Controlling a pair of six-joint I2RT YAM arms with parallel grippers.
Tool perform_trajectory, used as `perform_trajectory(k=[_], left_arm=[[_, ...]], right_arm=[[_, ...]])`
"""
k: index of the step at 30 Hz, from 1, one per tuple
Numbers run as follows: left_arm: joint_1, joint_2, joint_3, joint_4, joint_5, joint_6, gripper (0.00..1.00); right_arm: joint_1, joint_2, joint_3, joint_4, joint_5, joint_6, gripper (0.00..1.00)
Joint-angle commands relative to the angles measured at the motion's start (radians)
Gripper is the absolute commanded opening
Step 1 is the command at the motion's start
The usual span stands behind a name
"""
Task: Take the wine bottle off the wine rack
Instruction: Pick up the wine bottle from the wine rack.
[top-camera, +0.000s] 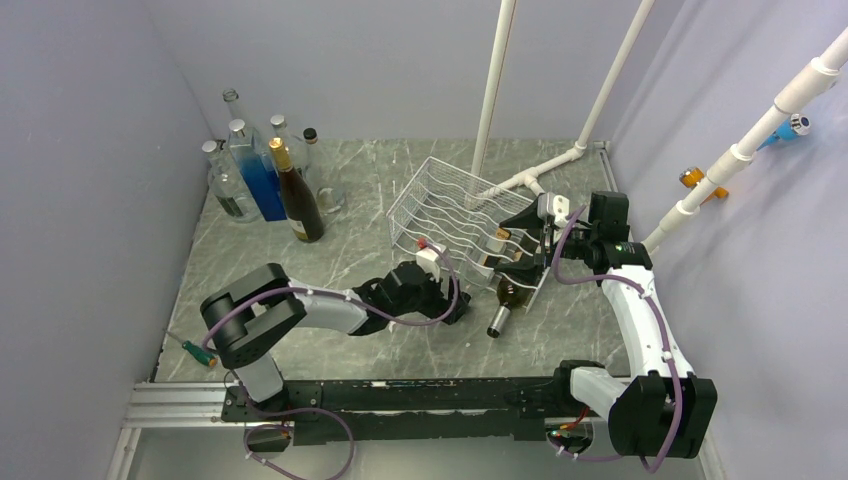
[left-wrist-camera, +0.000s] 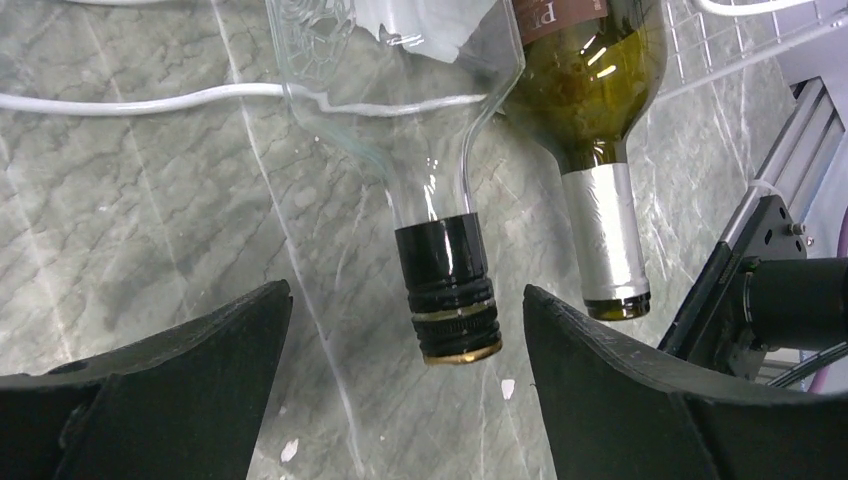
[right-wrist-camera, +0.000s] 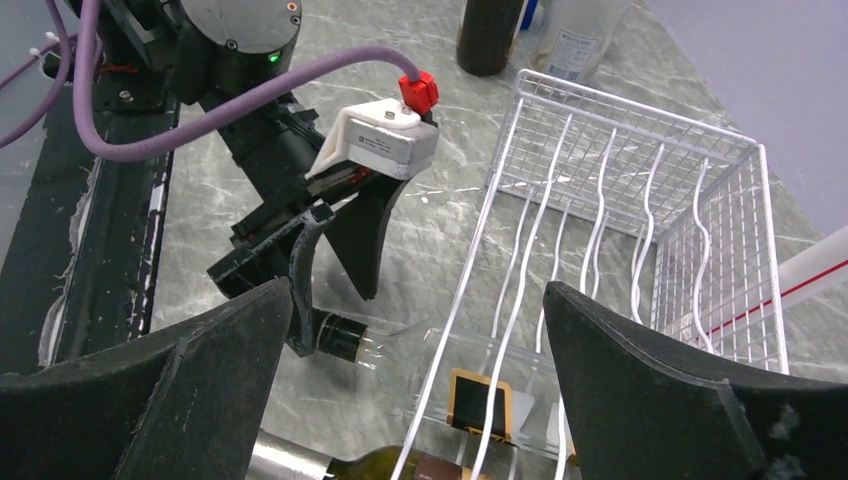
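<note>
The white wire wine rack (top-camera: 440, 205) lies mid-table and also shows in the right wrist view (right-wrist-camera: 620, 200). A clear wine bottle (right-wrist-camera: 480, 385) with a black cap (left-wrist-camera: 447, 295) lies in it, neck poking out toward the arms. Beside it lies a green bottle (top-camera: 512, 295) with a silver foil neck (left-wrist-camera: 608, 240). My left gripper (left-wrist-camera: 407, 330) is open, its fingers (left-wrist-camera: 640, 390) on either side of the black cap without touching it. It also shows in the right wrist view (right-wrist-camera: 335, 250). My right gripper (right-wrist-camera: 417, 290) is open and empty above the rack's near end.
Several standing bottles (top-camera: 265, 175) cluster at the back left corner. White plastic pipes (top-camera: 495, 90) rise behind the rack and along the right wall. A green-handled tool (top-camera: 198, 350) lies at the front left. A metal rail (top-camera: 400, 395) runs along the near edge.
</note>
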Motion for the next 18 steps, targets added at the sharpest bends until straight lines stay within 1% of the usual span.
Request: perform_trajectory(k=[1, 9, 10, 12, 13, 16, 18], left_arm=[[-0.006, 0.04, 0.054, 0.071, 0.003, -0.042, 0.89], [-0.006, 0.12, 0.11, 0.067, 0.012, -0.076, 0.83], [-0.006, 0.129, 0.119, 0.066, 0.013, -0.076, 0.82], [-0.006, 0.143, 0.132, 0.061, 0.013, -0.079, 0.75], [-0.006, 0.149, 0.137, 0.06, 0.014, -0.082, 0.73], [-0.006, 0.167, 0.148, 0.061, 0.018, -0.09, 0.69], [-0.006, 0.176, 0.154, 0.06, 0.018, -0.096, 0.68]], right_arm=[[-0.005, 0.0, 0.014, -0.007, -0.019, -0.046, 0.99], [-0.005, 0.002, 0.014, -0.008, -0.018, -0.049, 0.99], [-0.005, 0.002, 0.014, -0.008, -0.017, -0.048, 0.99], [-0.005, 0.002, 0.013, -0.008, -0.017, -0.048, 0.99], [-0.005, 0.002, 0.013, -0.008, -0.017, -0.049, 0.99], [-0.005, 0.002, 0.013, -0.008, -0.016, -0.049, 0.99], [-0.005, 0.004, 0.012, -0.008, -0.015, -0.049, 0.99]])
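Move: The wine bottle with the black cap lies slanting in the rack. Its cap is between and below the open left fingers, about 1 cm ahead, 2 cm right and 3 cm down; the bottle's middle is some 8 cm ahead, 6 cm right and 2 cm below. The green bottle lies parallel, its middle roughly 6 cm ahead and 12 cm right of the left hand. From the right hand, the wine bottle's middle is about 3 cm ahead, 1 cm left and 20 cm below. Ease the left gripper about 3 cm to the right, sinking and pushing forward some 1.5 cm each, so that the fingers slip down astride the black cap and on towards the glass neck. Keep the wrist nearly as it is, and start closing as you go, narrowing from almost wide open to about two thirds, with no grip yet. ##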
